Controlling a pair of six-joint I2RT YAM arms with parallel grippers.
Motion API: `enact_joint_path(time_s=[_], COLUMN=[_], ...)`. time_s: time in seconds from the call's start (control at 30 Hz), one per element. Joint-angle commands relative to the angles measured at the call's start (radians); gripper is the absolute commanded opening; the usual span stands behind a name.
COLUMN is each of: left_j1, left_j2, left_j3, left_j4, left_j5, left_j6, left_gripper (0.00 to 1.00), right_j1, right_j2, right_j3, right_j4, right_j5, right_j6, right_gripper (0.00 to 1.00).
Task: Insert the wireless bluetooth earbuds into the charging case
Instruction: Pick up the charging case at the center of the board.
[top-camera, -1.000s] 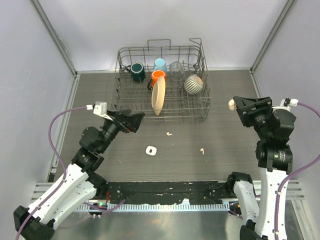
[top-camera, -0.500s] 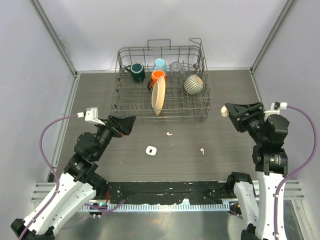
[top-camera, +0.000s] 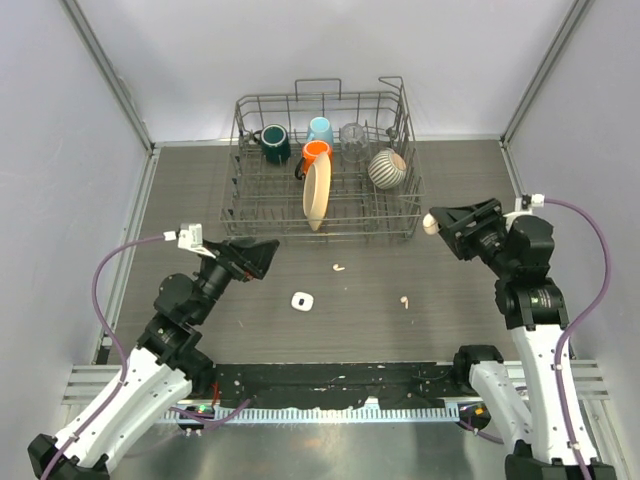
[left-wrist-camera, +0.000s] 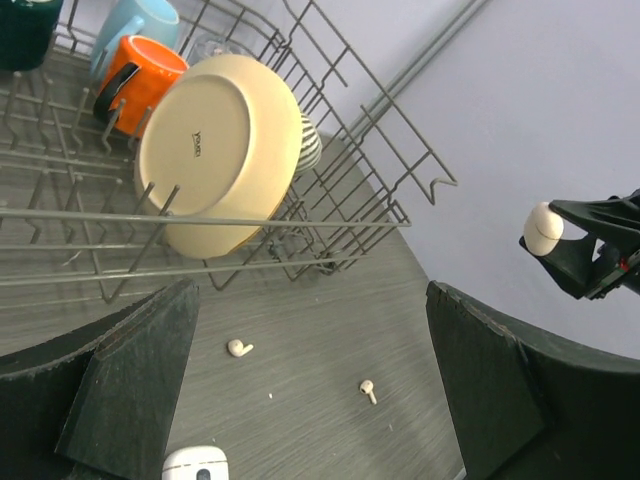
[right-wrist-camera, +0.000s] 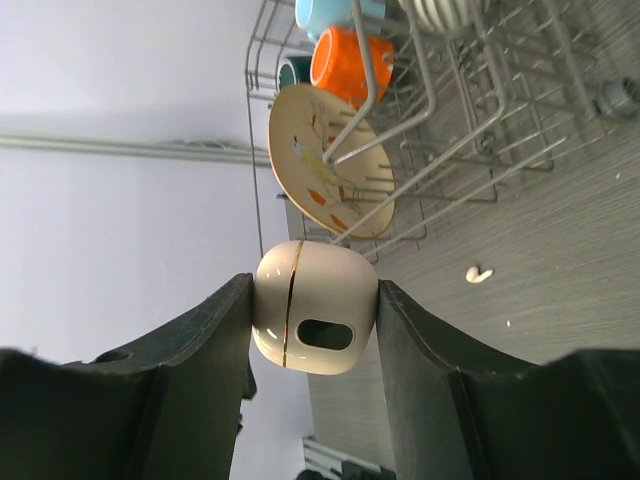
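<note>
A small white charging case (top-camera: 302, 300) lies closed on the dark table, also at the bottom edge of the left wrist view (left-wrist-camera: 195, 464). Two tiny white earbuds lie loose: one (top-camera: 338, 267) (left-wrist-camera: 238, 348) near the rack, one (top-camera: 404, 300) (left-wrist-camera: 367, 390) further right. Other earbuds are not in view. My left gripper (top-camera: 262, 255) (left-wrist-camera: 310, 305) is open and empty, above and left of the white case. My right gripper (top-camera: 440, 222) (right-wrist-camera: 315, 320) is shut on a beige-tinted twin case (right-wrist-camera: 315, 305) with a gold seam, held in the air at the right.
A wire dish rack (top-camera: 250, 215) stands at the back, holding a cream plate (top-camera: 316, 195), a dark green mug (top-camera: 274, 143), an orange mug (top-camera: 315, 153), a blue mug (top-camera: 320, 129), a glass (top-camera: 354, 138) and a striped bowl (top-camera: 387, 168). Grey walls close in both sides.
My right gripper has moved left and a little down, toward the table's middle, with the beige case in it. My left arm has shifted slightly and still points at the table's middle.
</note>
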Motion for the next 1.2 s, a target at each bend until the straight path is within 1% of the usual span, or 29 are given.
enact_joint_path(time_s=[0.0, 0.03, 0.07, 0.1, 0.13, 0.17, 0.2, 0.23, 0.27, 0.3, 0.4, 0.53, 0.6, 0.77, 0.8, 0.87, 0.9, 1.0, 1.03, 1.07, 1.13, 1.17], left_j1=[0.004, 0.004, 0.004, 0.003, 0.004, 0.004, 0.004, 0.004, 0.004, 0.004, 0.004, 0.004, 0.004, 0.004, 0.004, 0.004, 0.004, 0.004, 0.004, 0.004, 0.004, 0.004], left_j2=[0.052, 0.072, 0.104, 0.119, 0.127, 0.124, 0.115, 0.106, 0.084, 0.077, 0.048, 0.031, 0.026, 0.04, 0.04, 0.032, 0.026, -0.005, -0.012, -0.014, -0.008, 0.01], left_j3=[0.128, 0.149, 0.197, 0.212, 0.22, 0.212, 0.197, 0.165, 0.153, 0.143, 0.107, 0.025, 0.008, 0.013, 0.001, -0.021, -0.036, -0.079, -0.09, -0.097, -0.114, -0.114], left_j4=[-0.083, -0.183, -0.211, -0.269, -0.272, -0.256, -0.174, -0.129, -0.09, -0.044, 0.019, 0.125, 0.151, 0.111, 0.119, 0.155, 0.16, 0.204, 0.221, 0.249, 0.283, 0.313], left_j5=[-0.079, -0.155, -0.165, -0.158, -0.133, -0.092, -0.037, 0.038, 0.054, 0.055, 0.055, 0.055, 0.055, 0.051, 0.033, 0.025, 0.037, 0.04, 0.055, 0.055, 0.123, 0.143], left_j6=[-0.025, -0.061, -0.051, -0.038, -0.037, -0.011, 0.015, 0.026, 0.023, 0.019, 0.032, 0.034, 0.039, 0.072, 0.072, 0.069, 0.069, 0.071, 0.072, 0.075, 0.075, 0.078], left_gripper=[1.0, 1.0, 1.0, 1.0, 1.0, 1.0, 1.0, 1.0, 1.0, 1.0, 1.0, 1.0, 1.0, 1.0, 1.0, 1.0, 1.0, 1.0, 1.0, 1.0, 1.0, 1.0], right_j1=[0.124, 0.176, 0.202, 0.221, 0.251, 0.264, 0.276, 0.3, 0.31, 0.319, 0.344, 0.394, 0.451, 0.596, 0.644, 0.699, 0.754, 0.845, 0.901, 0.932, 1.009, 1.028], right_j2=[0.031, 0.041, 0.047, 0.057, 0.069, 0.084, 0.089, 0.092, 0.093, 0.093, 0.08, 0.078, 0.098, 0.101, 0.11, 0.124, 0.136, 0.172, 0.185, 0.19, 0.207, 0.213], right_j3=[-0.003, 0.003, 0.012, 0.015, 0.027, 0.029, 0.03, 0.03, 0.029, 0.027, 0.017, -0.031, -0.031, -0.036, -0.034, -0.029, -0.02, -0.02, -0.025, -0.032, -0.069, -0.083], right_j4=[0.092, 0.095, 0.1, 0.104, 0.107, 0.11, 0.113, 0.121, 0.124, 0.124, 0.138, 0.202, 0.207, 0.219, 0.219, 0.222, 0.218, 0.204, 0.207, 0.215, 0.259, 0.284], right_j5=[0.108, 0.16, 0.18, 0.191, 0.215, 0.225, 0.235, 0.263, 0.274, 0.286, 0.33, 0.343, 0.409, 0.56, 0.608, 0.659, 0.706, 0.783, 0.839, 0.867, 0.941, 0.958], right_j6=[0.005, 0.007, 0.007, 0.007, 0.005, 0.007, 0.007, 0.014, 0.018, 0.025, 0.05, 0.111, 0.117, 0.174, 0.185, 0.209, 0.22, 0.26, 0.271, 0.287, 0.339, 0.358], right_gripper=[0.01, 0.01, 0.01, 0.01, 0.01, 0.01, 0.01, 0.01, 0.01, 0.01, 0.01, 0.01, 0.01, 0.01, 0.01, 0.01, 0.01, 0.01, 0.01, 0.01, 0.01, 0.01])
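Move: Out to the right of the left gripper, about 32 cm off, some 5 cm farther forward and at nearly its height, the right hand already holds the cream charging case; seen from the right hand, that open left gripper is 32 cm left and 5 cm back. On the table some 25 cm below, a white case lies 26 cm left and 5 cm back of the right hand, the near earbud 1 cm left and 5 cm back, the far earbud 17 cm left and 5 cm ahead. Carrying the charging case leftwards through the air, the right hand travels about 15 cm towards the open left gripper, nearly pausing a third of the way, then speeding up. It sinks some 3 cm, draws back slightly late on and swings about 10 degrees counter-clockwise, keeping its pinch. The left hand hovers with fingers wide open, bobbing forward and back within a couple of centimetres. ##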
